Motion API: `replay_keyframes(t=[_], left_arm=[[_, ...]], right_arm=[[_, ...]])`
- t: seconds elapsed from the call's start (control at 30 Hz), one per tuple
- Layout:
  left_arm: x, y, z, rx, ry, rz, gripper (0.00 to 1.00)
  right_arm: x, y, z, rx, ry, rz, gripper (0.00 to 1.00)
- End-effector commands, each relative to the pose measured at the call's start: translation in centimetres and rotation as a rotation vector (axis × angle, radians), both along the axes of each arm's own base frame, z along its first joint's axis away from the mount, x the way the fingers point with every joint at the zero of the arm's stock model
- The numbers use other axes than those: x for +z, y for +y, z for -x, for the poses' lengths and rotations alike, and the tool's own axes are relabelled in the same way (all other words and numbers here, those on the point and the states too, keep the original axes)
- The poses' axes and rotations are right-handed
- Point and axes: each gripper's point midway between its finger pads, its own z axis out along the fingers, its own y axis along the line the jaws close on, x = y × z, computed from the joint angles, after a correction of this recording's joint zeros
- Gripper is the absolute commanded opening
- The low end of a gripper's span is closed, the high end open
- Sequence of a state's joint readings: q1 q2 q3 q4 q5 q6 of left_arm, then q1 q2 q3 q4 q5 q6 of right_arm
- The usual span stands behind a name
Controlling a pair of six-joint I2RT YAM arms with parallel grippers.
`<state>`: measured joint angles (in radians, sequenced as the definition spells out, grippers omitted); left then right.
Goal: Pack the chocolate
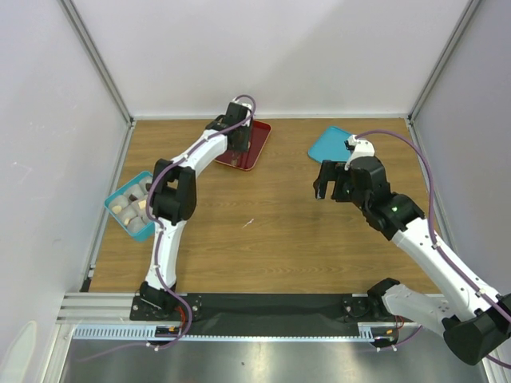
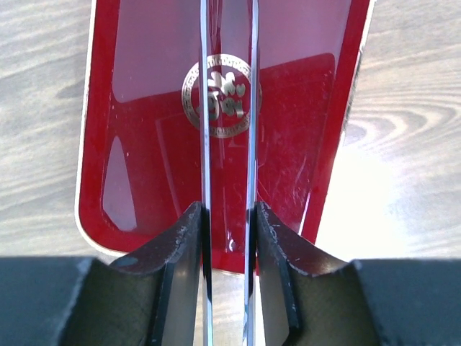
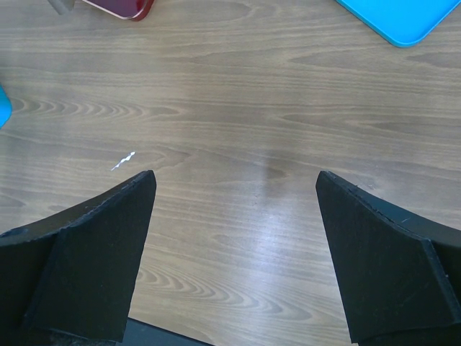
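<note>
Several chocolate pieces [image 1: 129, 209], dark and pale, lie in the teal box [image 1: 145, 231] at the left table edge. No chocolate shows on the red tray [image 1: 257, 144] at the back. My left gripper [image 1: 236, 128] hangs over that tray, shut on thin metal tongs [image 2: 204, 108] whose two blades run forward a narrow gap apart. In the left wrist view the left gripper [image 2: 229, 213] and the blades hover over the tray's gold emblem [image 2: 220, 97], and no chocolate shows between the blades. My right gripper [image 1: 331, 179] [image 3: 234, 187] stands wide open over bare wood, holding nothing.
A teal lid [image 1: 331, 144] lies flat at the back right, its corner showing in the right wrist view [image 3: 403, 18]. A small white scrap [image 1: 248, 223] lies mid-table. White walls close in the left, back and right sides.
</note>
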<state>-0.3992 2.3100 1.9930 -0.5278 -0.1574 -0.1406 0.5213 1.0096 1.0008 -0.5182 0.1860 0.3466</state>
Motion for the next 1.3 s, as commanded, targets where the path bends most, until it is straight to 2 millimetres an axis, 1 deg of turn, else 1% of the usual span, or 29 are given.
replay_keyframes(t=[0.0, 0.03, 0.27, 0.3, 0.37, 0.4, 0.43, 0.47, 0.5, 0.53, 0.57, 0.6, 0.63, 0.67, 0.7, 0.77, 0.8, 0.87, 0.9, 0.93, 0.97, 1.0, 1.03, 1.07, 1.1, 1.13, 1.17, 1.2, 1.27], left_arm=[[7.5, -0.1, 0.3, 0.021, -0.099, 0.080, 0.33], [7.3, 0.1, 1.0, 0.030, -0.082, 0.082, 0.33], [8.9, 1.8, 4.9, 0.066, -0.059, 0.088, 0.31], [8.4, 2.1, 5.8, 0.071, -0.035, 0.078, 0.31], [9.4, 2.6, 6.8, 0.077, -0.039, 0.085, 0.30], [8.6, 3.1, 7.8, 0.086, -0.010, 0.067, 0.30], [9.6, 3.5, 8.4, 0.097, -0.017, 0.073, 0.30], [9.6, 3.8, 9.1, 0.105, -0.008, 0.067, 0.29], [9.7, 4.5, 10.0, 0.120, 0.009, 0.053, 0.29], [9.2, 5.2, 11.0, 0.146, 0.029, 0.037, 0.28], [10.8, 5.8, 11.9, 0.158, 0.003, 0.044, 0.27], [11.1, 6.4, 13.0, 0.173, 0.014, 0.034, 0.27], [10.8, 7.4, 14.1, 0.204, 0.026, 0.014, 0.28], [12.9, 8.1, 15.2, 0.221, -0.012, 0.029, 0.31], [12.6, 8.9, 16.7, 0.240, 0.014, 0.016, 0.31], [13.9, 10.2, 18.6, 0.276, 0.000, 0.015, 0.33], [14.8, 11.4, 20.5, 0.315, -0.001, 0.034, 0.33], [15.2, 12.3, 22.3, 0.339, 0.010, 0.075, 0.33], [16.0, 13.0, 23.8, 0.365, -0.005, 0.106, 0.33], [16.2, 13.7, 24.5, 0.390, -0.002, 0.112, 0.33], [16.6, 14.8, 25.2, 0.427, -0.011, 0.107, 0.33], [16.9, 16.1, 26.6, 0.465, -0.010, 0.107, 0.33], [17.1, 16.8, 27.3, 0.485, -0.016, 0.106, 0.33], [17.0, 17.5, 28.0, 0.503, -0.015, 0.100, 0.33], [16.4, 18.6, 29.0, 0.541, 0.008, 0.084, 0.33], [16.6, 19.1, 30.0, 0.554, -0.002, 0.097, 0.33], [16.0, 20.0, 30.9, 0.588, 0.017, 0.093, 0.33], [15.0, 20.0, 31.6, 0.593, 0.042, 0.109, 0.33], [14.7, 20.3, 32.7, 0.606, 0.042, 0.142, 0.32]], right_arm=[[2.1, 0.0, 0.1, 0.000, -0.063, -0.042, 1.00], [2.3, -0.1, 0.1, 0.000, -0.065, -0.043, 1.00], [2.9, -0.1, 0.8, 0.006, -0.077, -0.071, 1.00], [3.0, -0.1, 0.9, 0.006, -0.079, -0.075, 1.00], [3.1, 0.0, 1.1, 0.014, -0.081, -0.083, 1.00], [3.2, 0.1, 1.1, 0.016, -0.082, -0.094, 1.00], [3.1, 0.3, 1.2, 0.026, -0.078, -0.102, 1.00], [3.1, 0.5, 1.3, 0.030, -0.077, -0.107, 1.00], [3.0, 0.5, 1.4, 0.034, -0.074, -0.108, 1.00], [2.9, 0.7, 1.5, 0.041, -0.066, -0.122, 1.00], [2.9, 0.8, 1.7, 0.045, -0.065, -0.131, 1.00], [2.8, 0.8, 1.9, 0.049, -0.063, -0.138, 1.00], [2.8, 1.1, 2.2, 0.059, -0.059, -0.158, 0.99], [2.7, 1.3, 2.3, 0.067, -0.060, -0.169, 0.99], [2.5, 1.2, 2.7, 0.071, -0.060, -0.178, 0.99], [2.2, 1.6, 3.1, 0.086, -0.054, -0.202, 0.99], [1.8, 1.6, 3.4, 0.092, -0.045, -0.203, 1.00], [1.2, 1.9, 3.9, 0.119, -0.027, -0.207, 0.99], [1.2, 1.9, 3.9, 0.120, -0.027, -0.202, 0.99], [1.4, 1.9, 4.0, 0.123, -0.029, -0.202, 1.00], [1.9, 1.8, 4.1, 0.125, -0.039, -0.201, 1.00], [2.2, 1.7, 4.0, 0.127, -0.048, -0.200, 0.99], [2.9, 2.2, 4.3, 0.157, -0.063, -0.219, 1.00], [3.0, 2.3, 4.4, 0.167, -0.068, -0.225, 1.00], [3.2, 2.5, 4.6, 0.176, -0.072, -0.230, 1.00], [3.1, 2.7, 4.8, 0.186, -0.073, -0.229, 1.00], [2.6, 2.9, 4.9, 0.194, -0.064, -0.226, 1.00], [2.6, 3.2, 5.1, 0.205, -0.060, -0.228, 1.00], [2.9, 3.8, 5.5, 0.234, -0.060, -0.235, 1.00]])
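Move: Still pinched between the left fingers in the tray's far part is a chocolate; the blue box it is bound for lies about 26 cm back and some 34 cm to the left, near the hand's own height. Two brown chocolates sit about 3 cm left and 1 cm farther out, and the red tray's middle is 6 cm back and 2 cm left. From the right hand the box is about 55 cm left, 1 cm ahead and 16 cm lower. Lifting the held chocolate out of the red tray, the left hand swings back about 30 cm and left about 20 cm towards the blue box, rising some 18 cm and just starting to sink at the end. It turns about 30 degrees counter-clockwise, with the fingers keeping their grip. The empty right hand, wide open, draws back about 5 cm and slightly left. ##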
